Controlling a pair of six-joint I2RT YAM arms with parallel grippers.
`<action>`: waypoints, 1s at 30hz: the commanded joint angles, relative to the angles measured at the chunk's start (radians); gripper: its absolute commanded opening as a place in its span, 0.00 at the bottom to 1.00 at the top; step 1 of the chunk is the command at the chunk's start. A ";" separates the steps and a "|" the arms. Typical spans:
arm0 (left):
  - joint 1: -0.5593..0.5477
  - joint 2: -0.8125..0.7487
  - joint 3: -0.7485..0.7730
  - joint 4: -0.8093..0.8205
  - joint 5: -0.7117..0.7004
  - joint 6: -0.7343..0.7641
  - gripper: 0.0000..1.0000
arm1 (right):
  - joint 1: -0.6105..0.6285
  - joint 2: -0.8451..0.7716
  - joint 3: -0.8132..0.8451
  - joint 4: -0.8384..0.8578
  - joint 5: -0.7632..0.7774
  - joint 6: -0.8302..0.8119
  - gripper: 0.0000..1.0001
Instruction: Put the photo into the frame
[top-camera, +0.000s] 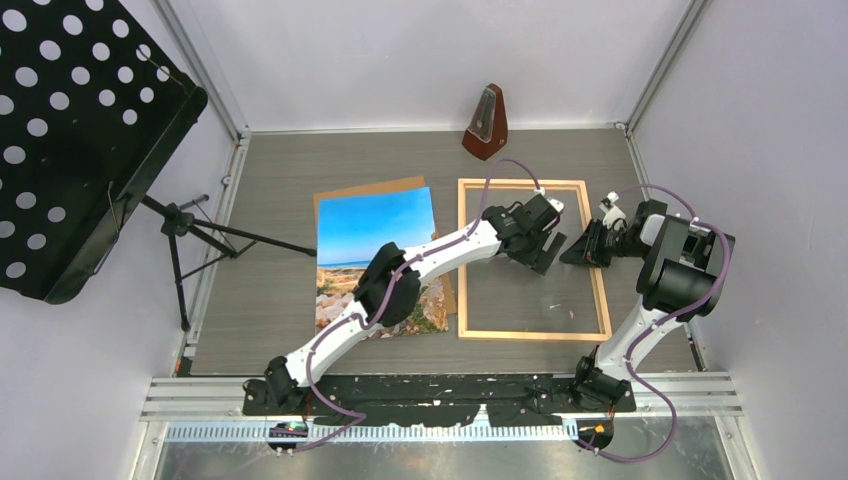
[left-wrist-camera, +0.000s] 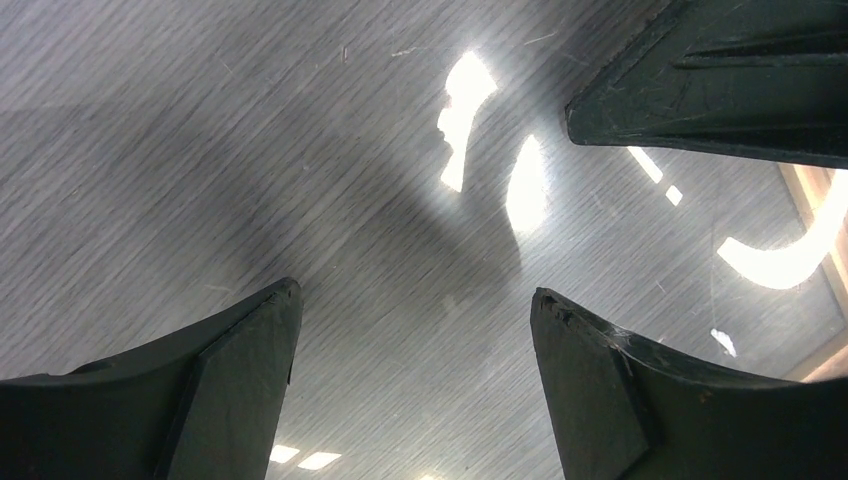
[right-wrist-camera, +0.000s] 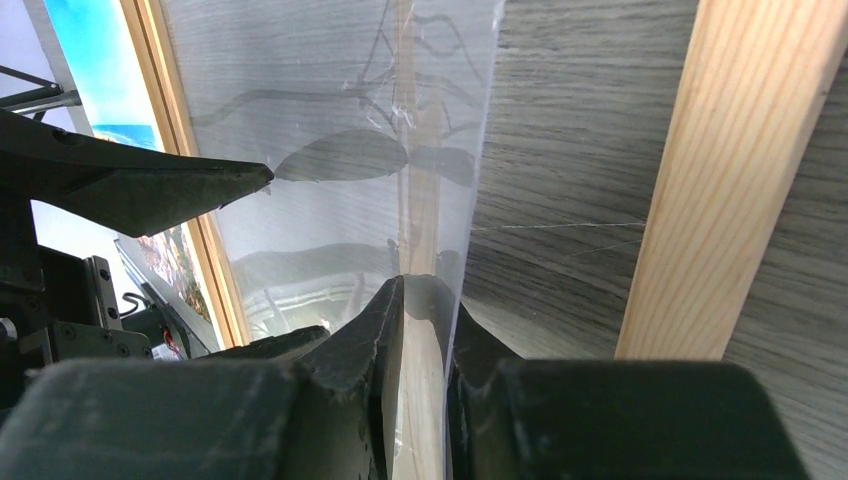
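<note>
The photo (top-camera: 375, 235), a print of blue sky and rocky shore, lies face up left of the frame (top-camera: 534, 335); its edge also shows in the right wrist view (right-wrist-camera: 85, 60). The light wood frame lies flat on the table. A clear sheet (right-wrist-camera: 330, 120) lies inside the frame, its right edge raised. My right gripper (right-wrist-camera: 425, 300) stands at the frame's right rail (right-wrist-camera: 730, 170). Its jaws are a narrow gap apart, with the sheet's edge between them against the right finger. My left gripper (top-camera: 545, 248) hangs open just above the sheet (left-wrist-camera: 415, 295), holding nothing.
A brown backing board (top-camera: 370, 188) lies under the photo, showing at its top edge. A metronome (top-camera: 486, 123) stands at the back wall. A black music stand (top-camera: 80, 140) with tripod legs fills the left side. One of the right gripper's fingers (left-wrist-camera: 720, 90) shows in the left wrist view.
</note>
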 joint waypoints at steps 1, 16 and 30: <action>-0.010 0.011 0.034 -0.005 -0.029 -0.002 0.85 | 0.009 -0.029 -0.006 -0.015 0.041 -0.037 0.21; -0.011 0.009 0.033 -0.005 -0.031 -0.008 0.85 | 0.004 -0.048 -0.007 -0.023 0.062 -0.041 0.41; -0.008 0.013 0.041 -0.014 -0.035 -0.019 0.85 | -0.001 -0.093 0.027 -0.059 0.102 -0.055 0.57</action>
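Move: The right hand still pinches the right edge of the clear sheet, whose middle lies about 9 cm to its left, 1 cm back and 2 cm lower. The wooden frame's right rail runs some 5 cm to this hand's right, level with it and about 2 cm below. The left hand waits open over the sheet, with the sheet's middle about 6 cm to its left, 2 cm back and 3 cm below. The right hand opens to about half, ending its pinch on the clear sheet's edge, and rises about 1 cm. ##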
